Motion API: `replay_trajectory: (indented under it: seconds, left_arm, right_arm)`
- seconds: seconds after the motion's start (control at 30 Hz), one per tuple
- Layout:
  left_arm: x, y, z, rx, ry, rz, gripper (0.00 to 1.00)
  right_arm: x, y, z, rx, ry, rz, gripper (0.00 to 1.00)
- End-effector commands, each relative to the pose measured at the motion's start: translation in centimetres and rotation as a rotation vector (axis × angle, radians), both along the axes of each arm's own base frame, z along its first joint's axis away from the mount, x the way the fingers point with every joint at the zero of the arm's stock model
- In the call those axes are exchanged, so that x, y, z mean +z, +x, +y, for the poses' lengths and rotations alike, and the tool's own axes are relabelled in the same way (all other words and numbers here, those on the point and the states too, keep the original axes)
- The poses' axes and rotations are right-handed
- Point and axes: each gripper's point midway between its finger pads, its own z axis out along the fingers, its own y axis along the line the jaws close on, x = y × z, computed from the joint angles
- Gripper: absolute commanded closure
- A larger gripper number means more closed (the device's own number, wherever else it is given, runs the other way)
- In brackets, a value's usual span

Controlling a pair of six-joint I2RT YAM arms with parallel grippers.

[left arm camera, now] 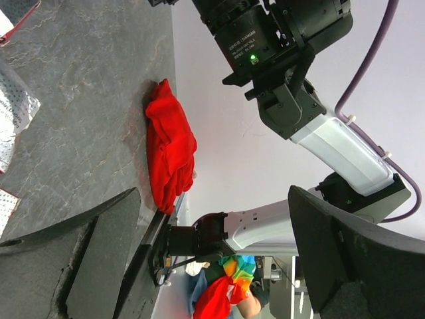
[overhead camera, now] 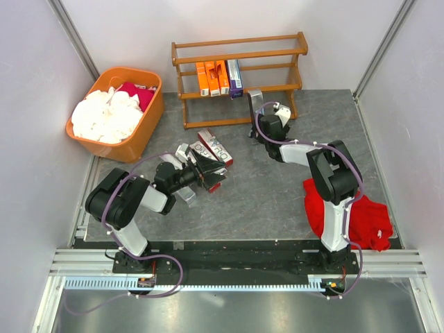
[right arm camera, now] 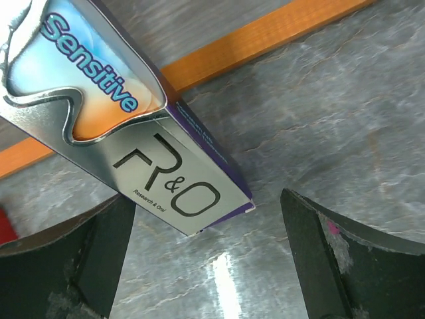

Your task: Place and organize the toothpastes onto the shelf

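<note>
The shelf (overhead camera: 239,52) stands at the back of the table, with three orange toothpastes (overhead camera: 211,78) and a purple-and-white one (overhead camera: 234,76) upright on its middle tier. A silver-and-purple carton (right arm camera: 133,133) marked "Sensitive" leans against the shelf, across its bottom rail (right arm camera: 265,36). Its near end sits just ahead of my right gripper (right arm camera: 206,266), which is open and holds nothing. Several more toothpastes (overhead camera: 215,147) lie in a loose pile left of centre. My left gripper (overhead camera: 207,173) hovers at that pile, turned sideways, open and empty (left arm camera: 219,259).
An orange tub (overhead camera: 149,118) full of white and red cloths stands at the back left. A red cloth (overhead camera: 361,215) lies at the right near the right arm's base. Grey walls close in both sides.
</note>
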Motion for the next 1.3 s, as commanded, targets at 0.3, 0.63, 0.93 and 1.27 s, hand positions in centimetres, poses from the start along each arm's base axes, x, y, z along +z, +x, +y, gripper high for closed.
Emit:
replay_trajectory:
  seconds: [0.3,0.63,0.93,1.27]
  left_arm:
    - [6.2,-0.4,0.1,-0.018,-0.129,-0.325,0.00]
    - [6.1,-0.5,0.1,-0.018,-0.127,-0.325,0.00]
    - [6.5,-0.2,0.3,-0.015,-0.128,-0.345,0.00]
    - [5.3,3.5,-1.0,0.003,0.041,-0.323,0.00]
  right_arm:
    - [-2.0,1.1,0.4,0.059,-0.109,0.006,0.04]
    - [0.2,-0.6,1.1,0.140,-0.048,-0.061,0.48]
    - [6.5,-4.7,1.3,0.251,-0.014,-0.137,0.59]
    - [6.3,-15.5,1.9,0.409,0.004,-0.050,0.62]
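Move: Leaning on the shelf, the silver toothpaste box has its near, lower end almost between the right hand's open fingers; its middle lies about 8 cm ahead, 2 cm left and some 2 cm above that hand. The purple toothpaste on the shelf stands roughly 14 cm ahead, 8 cm left and 15 cm up, while the nearer red toothpaste lies about 16 cm left, 5 cm back and 4 cm lower. From the left hand the silver toothpaste is some 28 cm ahead, 13 cm right and 7 cm lower. Sinking about 2.5 cm with a slight roll, the right hand closes its fingers on the near end of the silver toothpaste, pinching it across its width. It then draws the toothpaste back from the shelf some 12 cm, speeding up and rising about 8 cm, while the wrist swings roughly 20 degrees counter-clockwise. Late on, the left hand starts to lift and edge forward, empty and open. ##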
